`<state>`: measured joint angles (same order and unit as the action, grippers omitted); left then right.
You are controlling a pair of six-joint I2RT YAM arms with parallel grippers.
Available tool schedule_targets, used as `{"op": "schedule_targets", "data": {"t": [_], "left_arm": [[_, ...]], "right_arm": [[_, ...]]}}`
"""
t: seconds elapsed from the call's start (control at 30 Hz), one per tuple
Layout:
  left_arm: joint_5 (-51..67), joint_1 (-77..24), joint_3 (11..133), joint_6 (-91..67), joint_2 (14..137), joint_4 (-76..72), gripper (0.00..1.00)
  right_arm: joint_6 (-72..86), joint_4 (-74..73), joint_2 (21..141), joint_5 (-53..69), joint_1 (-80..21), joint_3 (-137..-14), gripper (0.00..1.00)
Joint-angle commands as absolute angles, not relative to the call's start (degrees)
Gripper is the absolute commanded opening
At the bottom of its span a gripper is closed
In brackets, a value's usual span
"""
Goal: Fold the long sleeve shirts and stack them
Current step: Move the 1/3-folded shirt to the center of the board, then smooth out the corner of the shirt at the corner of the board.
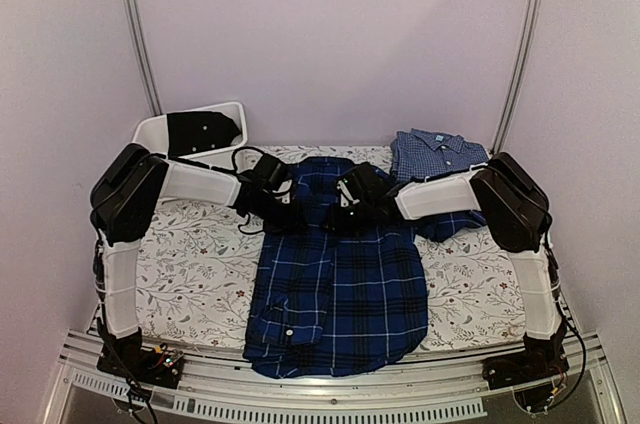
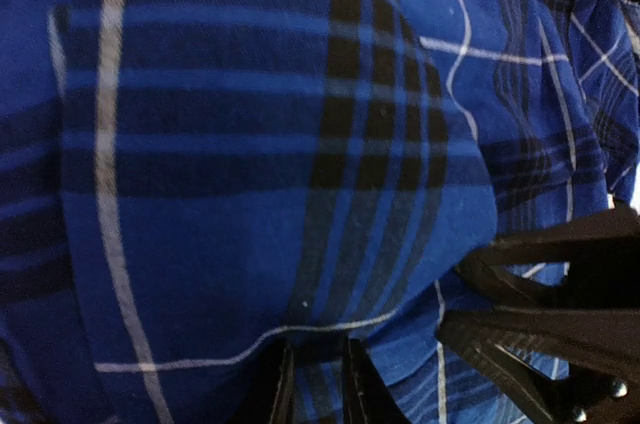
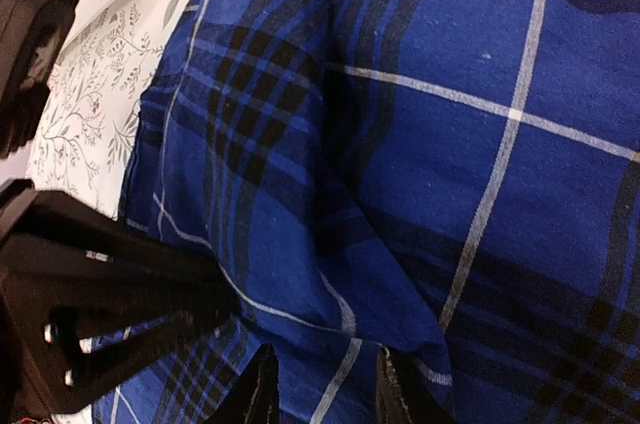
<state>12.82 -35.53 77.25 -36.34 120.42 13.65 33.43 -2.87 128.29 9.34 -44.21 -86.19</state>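
The navy and royal-blue plaid shirt (image 1: 335,284) lies in the middle of the table, its lower hem at the near edge. Both grippers meet at its far end. My left gripper (image 1: 287,206) is shut on a fold of the plaid cloth (image 2: 250,194), which sits pinched between its fingers (image 2: 272,394). My right gripper (image 1: 347,206) is close beside it, its fingers (image 3: 396,389) part open around a raised fold of the same shirt (image 3: 450,144). The lighter blue fine-checked shirt (image 1: 438,156) lies folded at the back right.
A white bin (image 1: 160,132) with dark contents stands at the back left. A floral cloth (image 1: 190,264) covers the table. Each wrist view shows the other gripper close by: the right one (image 2: 540,324) and the left one (image 3: 100,324).
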Motion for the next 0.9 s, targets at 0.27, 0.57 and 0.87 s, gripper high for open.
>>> {"op": "schedule_targets", "data": {"t": [0.27,0.57,0.87], "left_arm": [[12.3,-29.2,74.3,-30.3,122.3,15.1,0.16],[11.7,-26.9,76.6,-25.0,122.4,19.7,0.17],[12.6,-27.0,78.7,-23.4,122.5,21.1,0.18]], "right_arm": [[29.6,-10.9,109.6,0.5,-44.1,-77.3,0.36],[32.5,-12.2,93.8,-3.4,-45.4,-59.6,0.37],[36.0,-15.9,87.6,-4.9,-59.6,-49.5,0.37]]}}
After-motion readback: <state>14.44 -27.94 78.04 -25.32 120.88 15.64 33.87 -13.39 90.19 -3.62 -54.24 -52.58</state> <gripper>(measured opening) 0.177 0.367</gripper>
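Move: The shirt's middle lies about 12 cm back and 10 cm right of the left fingertips, which rest on its upper part; from the right fingertips, also at cloth level, it is some 12 cm back and 1 cm right. The buttoned cuff is roughly 30 cm back from the left hand, about level sideways. From the right hand, the outstretched sleeve lies about 30 cm right and 3 cm ahead, the checked shirt stack 29 cm right and 22 cm ahead. Leftwards and a little forward, the left hand slides about 6 cm at constant height, its nearly shut fingertips staying down on the shirt and dragging the cloth along. The right hand comes up off the cloth by nearly 10 cm, swings right and then back some 15 cm while sinking partway, part-open above the shirt's right side. ##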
